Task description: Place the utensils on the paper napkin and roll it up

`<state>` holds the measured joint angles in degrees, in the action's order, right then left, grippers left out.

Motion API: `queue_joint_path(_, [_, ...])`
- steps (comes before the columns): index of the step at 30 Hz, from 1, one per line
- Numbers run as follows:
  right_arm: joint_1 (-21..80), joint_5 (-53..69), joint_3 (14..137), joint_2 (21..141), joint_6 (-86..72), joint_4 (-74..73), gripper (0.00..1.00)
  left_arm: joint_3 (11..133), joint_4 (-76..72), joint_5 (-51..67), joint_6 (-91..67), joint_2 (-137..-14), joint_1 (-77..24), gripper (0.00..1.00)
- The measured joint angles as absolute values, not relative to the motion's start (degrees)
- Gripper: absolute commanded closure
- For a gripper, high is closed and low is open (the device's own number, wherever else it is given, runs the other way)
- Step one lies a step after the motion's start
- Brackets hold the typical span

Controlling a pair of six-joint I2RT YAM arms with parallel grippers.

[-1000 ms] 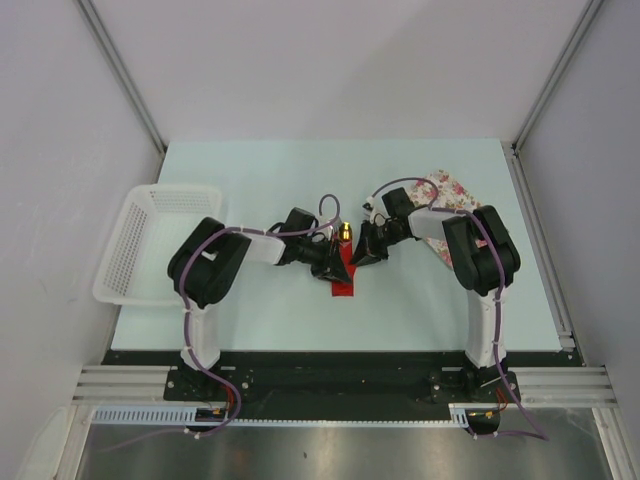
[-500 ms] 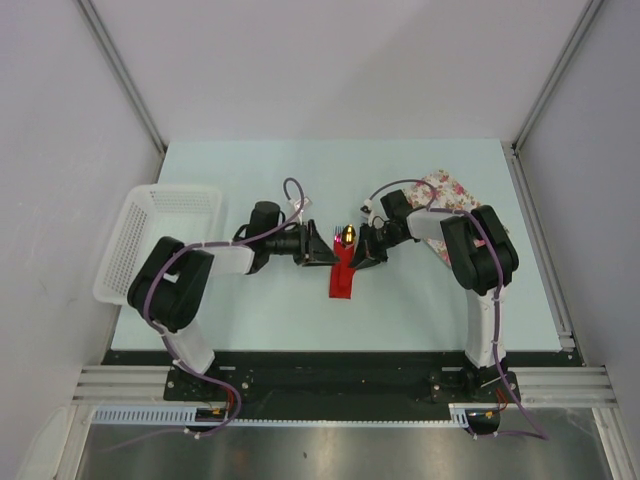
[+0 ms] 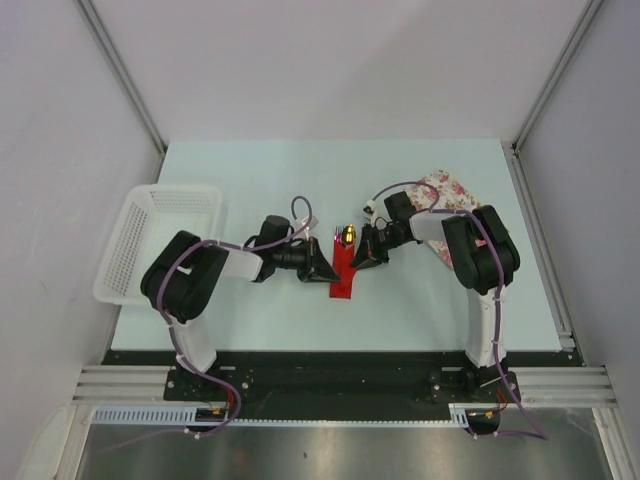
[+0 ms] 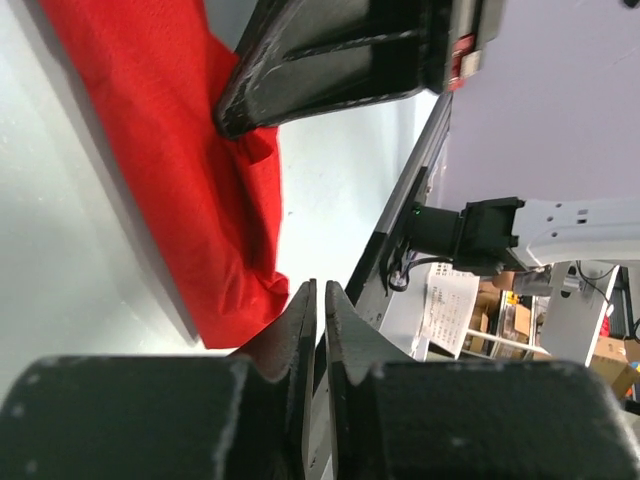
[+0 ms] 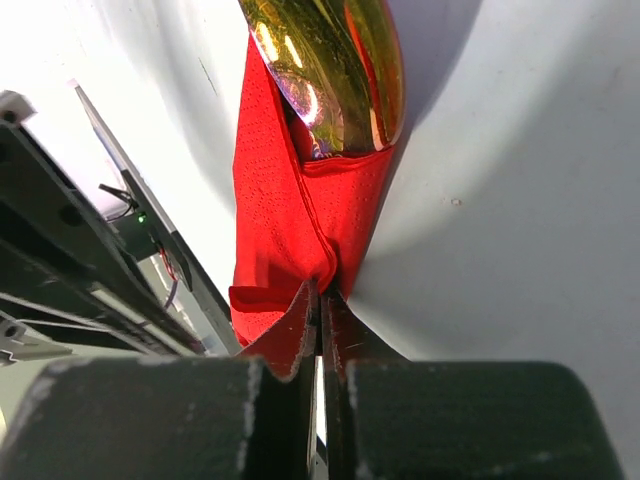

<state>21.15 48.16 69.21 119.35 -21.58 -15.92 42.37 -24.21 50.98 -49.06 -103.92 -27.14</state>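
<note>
The red paper napkin lies on the table as a narrow folded strip. The spoon's gold bowl and the fork's tines stick out of its far end, and the rest of the utensils is wrapped inside. In the right wrist view the napkin narrows into my right gripper, which is shut on its fold just below the gold bowl. My left gripper sits low by the napkin's left edge. Its jaws are shut to a thin slit with nothing between them. The right gripper's fingers press the paper opposite.
A white mesh basket stands at the table's left edge. A white floral cloth lies at the back right, behind the right arm. Both arms reach inward and meet at mid-table.
The left arm shifted a little to the left and rose slightly by the napkin's left side. Its jaws widened, then closed. The right gripper kept its hold and barely moved.
</note>
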Motion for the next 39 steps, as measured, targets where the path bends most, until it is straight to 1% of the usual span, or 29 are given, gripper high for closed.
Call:
queue_joint_path(7, [20.9,48.6,68.8,119.3,-21.7,-15.5,1.00,42.4,-23.6,50.7,-49.0,-107.2,-27.4,0.91])
queue_joint_path(14, [20.5,49.1,68.4,119.3,-22.0,-15.2,1.00,42.5,-23.7,50.0,-49.4,-107.7,-27.4,0.92])
queue_joint_path(24, [20.3,49.4,68.2,119.3,-22.0,-14.8,1.00,46.7,-16.6,47.7,-44.9,-108.6,-29.7,0.92])
queue_joint_path(27, [20.3,49.5,68.2,119.3,-22.0,-14.8,0.90,47.1,-15.2,47.7,-43.9,-109.5,-30.2,0.92])
queue_joint_path(28, [20.3,49.5,68.2,119.3,-22.0,-14.9,0.80,47.4,-14.7,47.6,-43.4,-109.9,-30.3,0.92])
queue_joint_path(30, [20.1,50.1,68.2,119.3,-22.2,-14.9,0.73,47.9,-13.9,47.8,-42.9,-110.5,-30.4,0.92])
queue_joint_path(31, [19.9,50.6,68.2,119.3,-22.3,-15.0,0.65,48.2,-13.3,47.9,-42.5,-110.6,-30.4,0.92])
queue_joint_path(34, [18.9,52.3,68.3,119.2,-22.7,-15.3,0.52,49.2,-11.5,48.0,-40.9,-110.7,-30.5,0.87])
queue_joint_path(39, [18.1,52.2,70.2,119.0,-22.4,-16.4,0.51,50.3,-9.9,48.4,-39.2,-111.0,-30.7,0.81])
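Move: The near end of the folded red napkin is about 5 cm below the left fingertips, roughly 1 cm back and 1 cm to the right. The spoon's bowl shows some 11 cm ahead and 3 cm right of the left hand, with the fork's head beside it, 11 cm ahead and level with the hand. From the right fingertips, already shut on the napkin's right edge, the near end lies about 5 cm back and 3 cm left. Bring the left gripper, nearly shut, about 4 cm down in two steps, easing 1 cm back and 1 cm right and tipping its fingers some 10 degrees further down, until the tips rest on the napkin's near end. Keep the right gripper on its edge meanwhile; once the left is down, open it about halfway, letting go, and start lifting, with a little drift right and forward. ##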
